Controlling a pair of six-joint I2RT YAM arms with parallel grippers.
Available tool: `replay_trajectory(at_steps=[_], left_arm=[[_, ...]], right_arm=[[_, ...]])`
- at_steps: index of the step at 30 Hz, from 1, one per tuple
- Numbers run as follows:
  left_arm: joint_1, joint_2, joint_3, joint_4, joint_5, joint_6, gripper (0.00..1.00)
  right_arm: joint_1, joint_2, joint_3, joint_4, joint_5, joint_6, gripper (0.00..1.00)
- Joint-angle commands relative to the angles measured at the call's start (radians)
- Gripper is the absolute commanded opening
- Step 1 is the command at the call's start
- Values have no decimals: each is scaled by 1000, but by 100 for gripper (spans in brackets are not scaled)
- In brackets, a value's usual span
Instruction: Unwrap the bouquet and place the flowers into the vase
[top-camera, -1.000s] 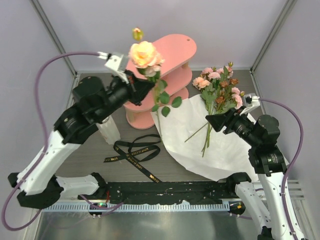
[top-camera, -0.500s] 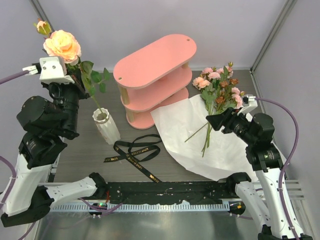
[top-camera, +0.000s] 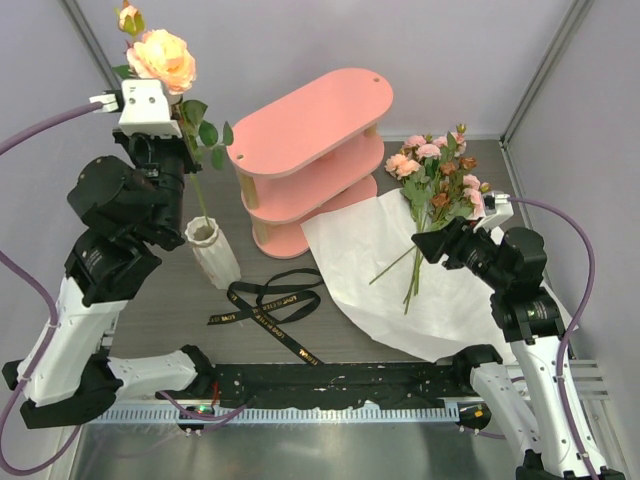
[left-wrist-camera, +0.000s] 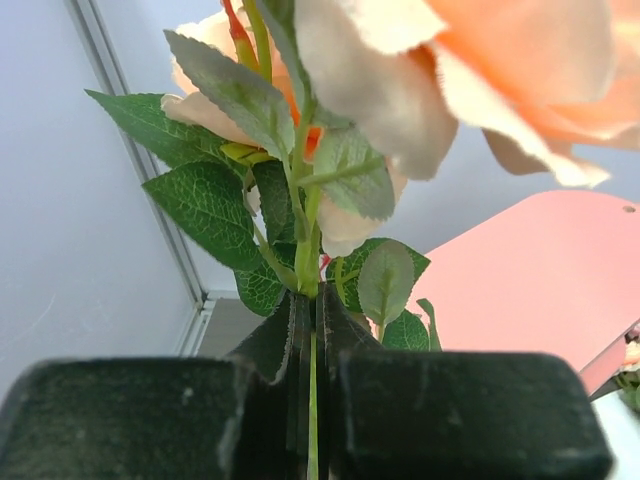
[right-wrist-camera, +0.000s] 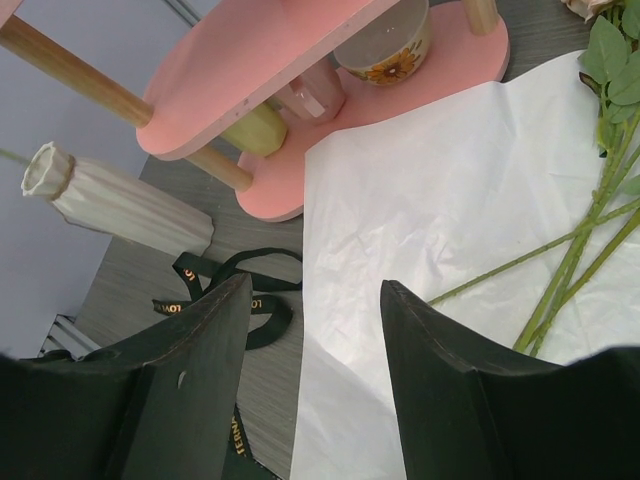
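Note:
My left gripper (top-camera: 180, 130) is raised at the far left and shut on the green stem of a peach rose (top-camera: 160, 58). In the left wrist view the stem (left-wrist-camera: 312, 400) runs between the closed jaws of this gripper (left-wrist-camera: 312, 300), with leaves and petals above. The stem hangs down to the mouth of the white ribbed vase (top-camera: 212, 252); how deep it sits I cannot tell. The rest of the bouquet's flowers (top-camera: 435, 185) lie on the opened white paper (top-camera: 370, 260). My right gripper (top-camera: 422, 243) hovers open over the paper (right-wrist-camera: 420, 200), beside their stems (right-wrist-camera: 570, 270).
The pink three-tier shelf (top-camera: 310, 130) stands behind the paper, with a small flowered cup (right-wrist-camera: 385, 50) on a lower tier. The untied black ribbon (top-camera: 270, 300) lies in front of the vase (right-wrist-camera: 110, 200). Cage posts and walls stand close at both sides.
The left arm has swung the peach rose from in front of the shelf out to the left, then up over the vase. The right arm has hardly moved.

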Motion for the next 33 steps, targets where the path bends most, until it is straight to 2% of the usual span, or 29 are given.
replay_trajectory(at_steps=[1,6,18,24,33], left_arm=[[3,-15,67,5,31,17,0],[3,-10,96,-11,35,28,0],[4,-67,-82,9,9,-44,0],[6,-135,-331,176,-102,-73,0],[82,-182,-584,437,-245,-78,0]], right_arm=[[5,0,-4,26,13,-1,60],[5,9,-8,33,12,3,60],[3,6,-21,32,7,9,60],[5,3,-30,33,7,11,59],[3,6,-47,35,9,8,59]])
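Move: The vase stands almost straight beneath my left hand, its middle about 1 cm ahead, 1 cm to the left and some 42 cm down; the lower end of the stem I hold is already at its mouth. The pink shelf is about 18 cm ahead and 17 cm right of that hand, and the black ribbon lies 6 cm back and 8 cm right, on the table. From my right hand the vase is roughly 34 cm left, 2 cm ahead and 13 cm below. Keeping the peach rose's stem pinched just under its leaves, my left hand first lifts a couple of centimetres and eases back slightly, then reverses and sinks about 14 cm over the vase, drifting a little forward late on, to feed the stem down its mouth. On the way down I swing the fingers some 10 degrees counter-clockwise and tip them slightly downward; they stay shut. ##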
